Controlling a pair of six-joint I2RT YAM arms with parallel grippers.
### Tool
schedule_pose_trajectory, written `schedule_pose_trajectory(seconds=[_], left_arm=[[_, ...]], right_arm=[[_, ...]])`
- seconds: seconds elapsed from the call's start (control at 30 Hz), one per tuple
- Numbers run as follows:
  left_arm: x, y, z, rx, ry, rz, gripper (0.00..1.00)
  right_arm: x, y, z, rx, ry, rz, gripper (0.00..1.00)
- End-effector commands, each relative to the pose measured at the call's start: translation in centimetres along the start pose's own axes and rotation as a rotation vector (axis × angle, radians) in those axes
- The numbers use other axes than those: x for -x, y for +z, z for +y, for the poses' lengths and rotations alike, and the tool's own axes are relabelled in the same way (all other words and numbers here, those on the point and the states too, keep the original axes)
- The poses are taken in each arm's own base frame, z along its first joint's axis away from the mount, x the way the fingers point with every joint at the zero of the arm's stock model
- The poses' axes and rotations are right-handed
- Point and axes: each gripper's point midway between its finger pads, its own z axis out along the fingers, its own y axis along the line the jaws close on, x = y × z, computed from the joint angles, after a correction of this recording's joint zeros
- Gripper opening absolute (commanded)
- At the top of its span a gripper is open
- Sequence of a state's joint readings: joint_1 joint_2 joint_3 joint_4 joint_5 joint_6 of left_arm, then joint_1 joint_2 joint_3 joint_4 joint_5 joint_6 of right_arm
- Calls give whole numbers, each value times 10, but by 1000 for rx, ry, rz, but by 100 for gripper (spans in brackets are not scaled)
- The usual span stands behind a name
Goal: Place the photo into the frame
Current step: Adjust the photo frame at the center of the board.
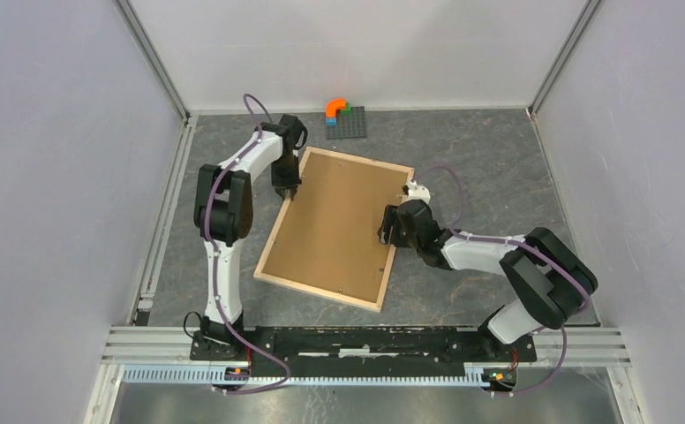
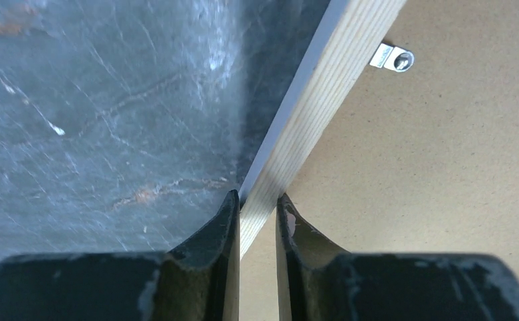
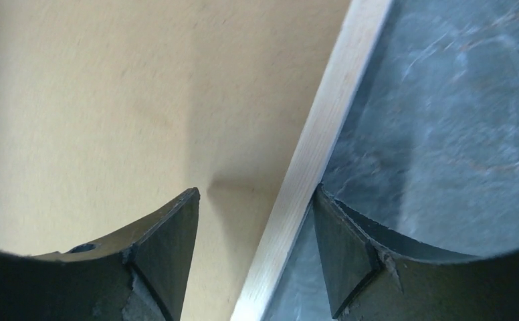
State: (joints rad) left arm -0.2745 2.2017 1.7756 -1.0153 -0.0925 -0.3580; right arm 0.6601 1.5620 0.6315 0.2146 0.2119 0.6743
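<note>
The frame (image 1: 274, 237) of pale wood lies flat on the table with a plain brown backing board (image 1: 339, 221) filling it. The photo is hidden. My left gripper (image 1: 288, 189) is at the frame's left rail (image 2: 324, 93), and in the left wrist view the gripper (image 2: 258, 198) is shut on that rail, one finger on the table side and one over the board. My right gripper (image 1: 390, 226) is at the right rail (image 3: 324, 127). It (image 3: 257, 194) stands open astride the rail, with the outer finger close against it and the inner finger well apart over the board (image 3: 110, 100).
A grey plate with orange, green and blue bricks (image 1: 342, 115) sits at the back of the table. A small metal clip (image 2: 394, 59) lies on the backing board by the left rail. Grey walls close in the left, right and back.
</note>
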Motion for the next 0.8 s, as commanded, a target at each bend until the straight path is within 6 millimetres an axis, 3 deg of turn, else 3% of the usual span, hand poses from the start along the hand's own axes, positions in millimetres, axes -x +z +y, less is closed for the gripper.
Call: schedule_pose_trajectory(seconds=[0.0, 0.13, 0.33, 0.43, 0.5, 0.67, 0.77], left_arm=[[47, 4, -38, -129, 5, -141, 11], [42, -20, -28, -110, 15, -170, 51], [17, -82, -4, -56, 17, -289, 85], [-18, -104, 9, -57, -21, -319, 92], [-51, -112, 6, -133, -53, -308, 94], [-142, -101, -6, -285, -154, -198, 96], [-179, -99, -15, -369, -213, -146, 99]], right_arm=[[-38, -29, 46, 191, 33, 100, 69], [-42, -42, 30, 158, -5, 71, 73], [10, -53, -15, -34, -239, -101, 87], [46, -51, -18, -23, -311, -134, 88], [72, -46, -16, -26, -349, -139, 88], [135, -21, -6, -15, -346, -165, 90], [158, 10, 5, 48, -320, -170, 91]])
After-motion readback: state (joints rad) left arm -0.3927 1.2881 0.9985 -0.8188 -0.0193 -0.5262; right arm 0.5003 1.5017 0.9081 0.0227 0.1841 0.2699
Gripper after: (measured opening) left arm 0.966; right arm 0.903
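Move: The left hand pinches the photo frame's left rail; the frame's middle lies about 14 cm to its right and 9 cm back, with the near-left corner 23 cm back and 10 cm left. The block plate stands some 20 cm ahead and 16 cm right of this hand. From the right hand, astride the right rail, the frame's middle is about 14 cm left and 3 cm ahead, the far-right corner 19 cm ahead and 7 cm right. Left hand frees the rail, lifting back 15 cm; right backs 5, then rises towards the far-right corner. ##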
